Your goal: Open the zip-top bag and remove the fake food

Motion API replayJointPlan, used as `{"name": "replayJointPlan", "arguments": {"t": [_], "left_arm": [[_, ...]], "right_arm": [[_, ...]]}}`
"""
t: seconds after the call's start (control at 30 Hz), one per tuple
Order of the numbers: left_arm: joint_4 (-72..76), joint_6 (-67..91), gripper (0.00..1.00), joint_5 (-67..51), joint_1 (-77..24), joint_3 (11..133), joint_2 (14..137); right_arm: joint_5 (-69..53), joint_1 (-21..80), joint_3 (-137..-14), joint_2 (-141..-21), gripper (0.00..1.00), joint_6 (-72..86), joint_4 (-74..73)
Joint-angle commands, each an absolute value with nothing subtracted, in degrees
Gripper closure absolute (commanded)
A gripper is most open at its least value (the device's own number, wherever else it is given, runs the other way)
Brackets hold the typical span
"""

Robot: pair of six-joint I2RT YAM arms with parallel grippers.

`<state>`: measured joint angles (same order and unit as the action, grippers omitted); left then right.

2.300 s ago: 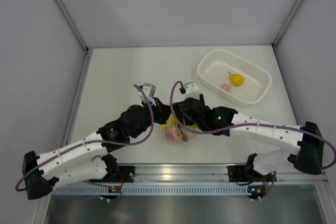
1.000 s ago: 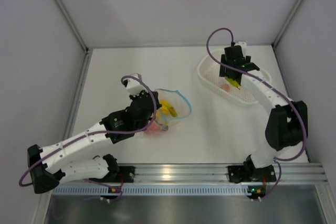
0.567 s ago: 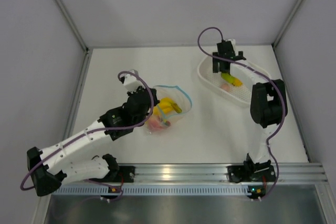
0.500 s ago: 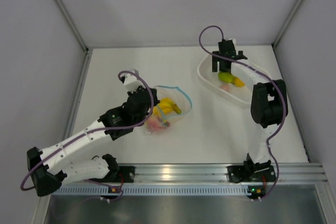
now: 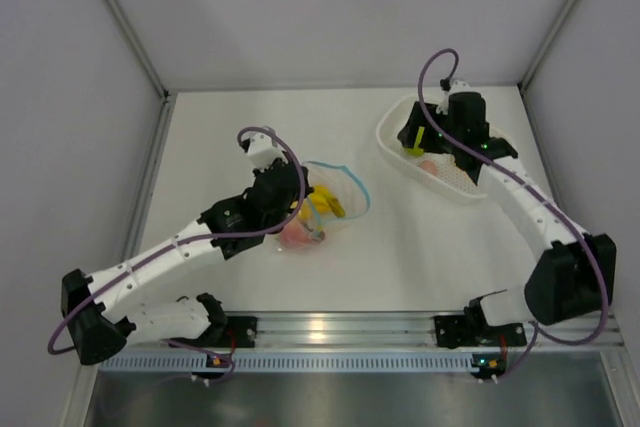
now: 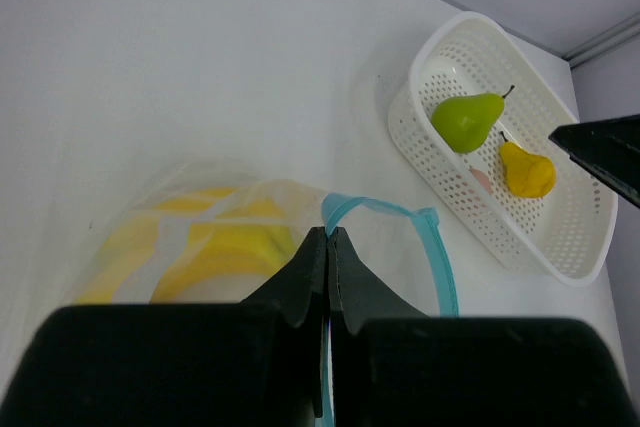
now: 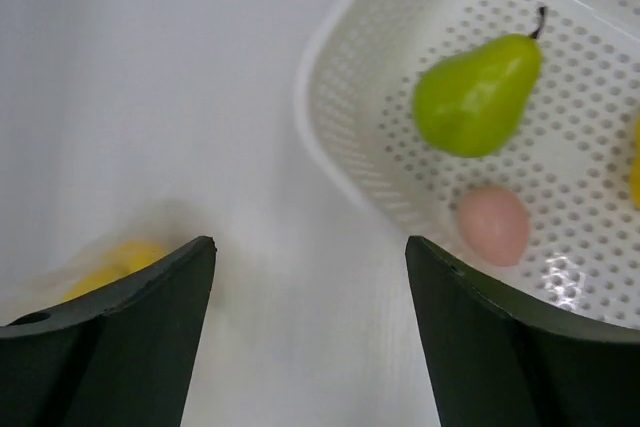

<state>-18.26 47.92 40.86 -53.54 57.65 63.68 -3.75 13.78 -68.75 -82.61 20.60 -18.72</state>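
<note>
The zip-top bag (image 5: 335,202) lies open at mid-table, its light blue zip strip (image 6: 440,257) curled into a loop. My left gripper (image 5: 298,197) is shut on that strip (image 6: 328,232). A yellow banana bunch (image 6: 215,252) and pink and red pieces (image 5: 300,234) are still inside the bag. My right gripper (image 5: 413,137) is open and empty over the left end of the white basket (image 5: 395,117), as the right wrist view (image 7: 310,247) shows. A green pear (image 7: 478,94), a pink piece (image 7: 493,223) and a yellow-orange fruit (image 6: 525,169) lie in the basket.
The basket (image 6: 420,157) stands at the back right, close to the right wall. Grey walls close in the table at the left, back and right. A metal rail with both arm bases runs along the near edge (image 5: 330,332).
My right gripper carried the pear from the bag to the basket and let it go. It has now moved to the basket's left end. My left gripper keeps hold of the bag.
</note>
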Motion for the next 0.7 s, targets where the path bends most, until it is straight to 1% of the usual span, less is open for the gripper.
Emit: {"name": "replayJointPlan", "arguments": {"t": [0.0,0.03,0.07,0.13,0.17,0.2,0.27,0.4,0.43,0.57,0.67], "left_arm": [[-16.52,49.04,1.00,40.69,-53.26,60.99,64.25],[-16.52,49.13,1.00,40.95,-53.26,60.91,64.60],[-16.52,49.30,1.00,41.13,-53.26,61.00,64.95],[-16.52,49.66,1.00,41.66,-53.17,61.35,65.21],[-16.52,50.01,1.00,41.83,-53.26,61.43,65.30],[-16.52,50.27,1.00,42.01,-53.26,61.44,65.39],[-16.44,50.80,1.00,42.01,-53.17,61.52,65.65],[-16.44,51.94,1.00,41.05,-53.26,61.96,66.27],[-16.44,52.29,1.00,40.78,-53.26,61.88,66.18],[-16.35,55.10,1.00,38.50,-53.26,61.17,66.01],[-16.09,56.77,1.00,36.83,-53.35,60.82,66.01]], "right_arm": [[-8.27,22.30,-63.39,-73.58,0.24,24.52,-13.09],[-8.44,26.33,-62.67,-71.22,0.25,25.13,-13.27],[-9.48,27.85,-61.88,-70.15,0.31,25.92,-13.62],[-9.41,32.06,-58.20,-66.91,0.37,29.26,-12.49],[-8.27,33.56,-55.66,-65.93,0.42,30.83,-10.48],[-7.30,35.31,-54.85,-65.31,0.45,31.46,-10.20],[-5.02,40.41,-54.32,-64.34,0.48,32.25,-10.81],[4.02,49.02,-54.75,-64.25,0.53,34.09,-11.95],[5.09,50.09,-54.93,-65.12,0.55,34.36,-11.87],[9.22,52.03,-57.30,-69.42,0.58,36.29,-12.83],[15.80,53.08,-58.71,-73.55,0.59,36.39,-13.54]]}}
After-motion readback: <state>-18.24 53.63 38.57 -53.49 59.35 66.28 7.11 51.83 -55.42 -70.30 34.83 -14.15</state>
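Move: Down inside the open bag, the bananas lie about 10 cm back, 19 cm to the left and 11 cm below the empty right hand. The red pepper is about 18 cm back and 22 cm left of that hand, at much the same depth. The pear just put in the basket sits some 9 cm ahead, 6 cm right and 11 cm below. From the left hand, which already pinches the bag's rim, the bananas are about 6 cm ahead, 3 cm right and 15 cm below. Swinging away from the basket, the right hand sweeps about 18 cm left and as far back to the bag's open mouth. It arches up some 4 cm on the way and sinks back to its starting height, turning about 20 degrees counter-clockwise while its fingers narrow from wide to under half open. The left hand keeps its pinch on the rim, easing nearly 2 cm right. ##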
